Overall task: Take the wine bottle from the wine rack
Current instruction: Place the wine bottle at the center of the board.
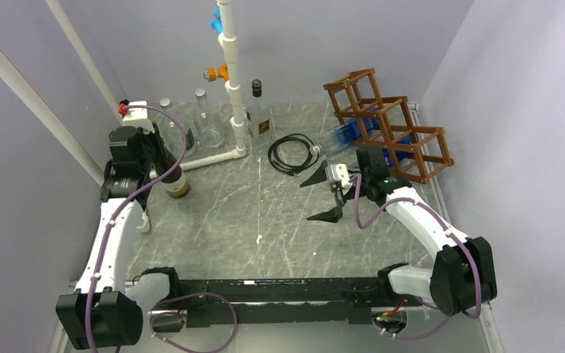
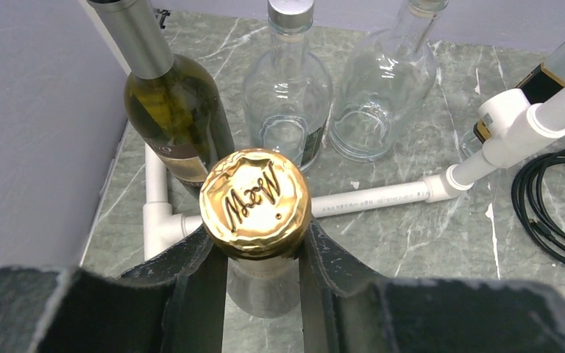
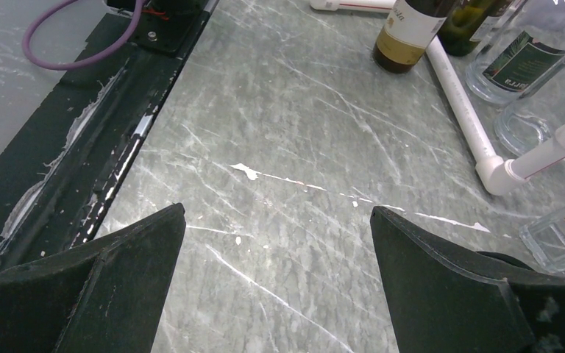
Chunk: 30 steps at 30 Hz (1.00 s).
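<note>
A dark wine bottle (image 1: 174, 179) with a gold foil cap (image 2: 254, 200) stands upright on the table at the left, away from the rack. My left gripper (image 2: 261, 232) is shut on its neck just under the cap, one finger on each side. The reddish-brown wine rack (image 1: 386, 125) stands at the back right; a blue bottle (image 1: 347, 134) lies in one of its lower cells, neck pointing left. My right gripper (image 1: 305, 201) hangs open over bare table just left of the rack, and nothing lies between its fingers (image 3: 140, 257).
A green bottle (image 2: 173, 103) and two clear glass bottles (image 2: 288, 95) stand just behind the held one. A white pipe frame (image 2: 382, 197) lies on the table and rises as a post (image 1: 229, 66). A tall bottle (image 1: 258, 110) and a black cable coil (image 1: 292, 153) sit mid-back.
</note>
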### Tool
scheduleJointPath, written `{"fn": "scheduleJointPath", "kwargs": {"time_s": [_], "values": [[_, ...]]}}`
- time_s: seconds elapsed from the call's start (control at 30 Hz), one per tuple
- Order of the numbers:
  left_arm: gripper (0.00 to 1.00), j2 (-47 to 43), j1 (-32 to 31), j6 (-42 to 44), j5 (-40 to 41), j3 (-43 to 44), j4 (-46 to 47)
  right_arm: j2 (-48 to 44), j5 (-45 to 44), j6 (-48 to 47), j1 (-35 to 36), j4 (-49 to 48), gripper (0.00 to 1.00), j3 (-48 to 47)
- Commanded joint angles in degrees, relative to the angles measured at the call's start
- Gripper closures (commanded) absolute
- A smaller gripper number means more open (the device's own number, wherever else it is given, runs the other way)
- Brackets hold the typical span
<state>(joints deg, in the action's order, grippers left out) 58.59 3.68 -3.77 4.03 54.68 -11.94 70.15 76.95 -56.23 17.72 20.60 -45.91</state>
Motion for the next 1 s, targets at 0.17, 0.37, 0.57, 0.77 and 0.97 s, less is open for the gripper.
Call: {"fn": "scheduleJointPath", "kwargs": {"time_s": [0.17, 0.37, 0.57, 0.77, 0.97], "values": [[0.42, -5.4, 0.23, -0.05, 1.5, 5.92, 14.93, -0.45, 1.33, -2.3, -0.13, 0.13, 0.0, -2.04], [0.28, -6.25, 0.27, -0.14, 2.18, 5.93, 14.53, -0.52, 1.19, -2.4, -0.11, 0.23, 0.0, -2.02], [0.15, -7.52, 0.26, -1.53, 0.51, 6.73, 13.43, -0.46, 1.08, -2.76, -0.14, 0.51, 0.0, -2.13], [0.0, -10.16, 0.19, -5.99, -5.63, 7.92, 12.03, -0.7, 0.74, -3.87, -0.47, 1.53, 0.0, -2.34], [0.0, -12.99, 0.14, -10.98, -12.9, 7.42, 10.55, -0.99, 0.67, -4.24, -1.06, 1.94, 0.0, -2.43]]}}
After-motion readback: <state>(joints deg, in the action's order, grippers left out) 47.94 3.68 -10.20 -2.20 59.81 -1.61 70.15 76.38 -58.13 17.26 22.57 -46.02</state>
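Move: The left hand still holds the wine bottle by its neck just under the gold cap, the bottle's middle some 10 cm straight below the hand. The green bottle stands about 11 cm farther out and 9 cm to the left, the labelled clear bottle roughly 14 cm ahead and 2 cm to the right. A low white pipe crosses about 7 cm ahead. From the idle right hand the wine bottle is around 13 cm farther out and 43 cm to the left. The left fingers let go of the wine bottle's neck and keep spreading until wide open, while the hand climbs quickly, about 14 cm in all, up past the gold cap, with the wrist tipping the fingertips up some 25 degrees. Once clear above the cap, the hand pauses, then eases a couple of centimetres back and to its right, leaving the bottle below. ##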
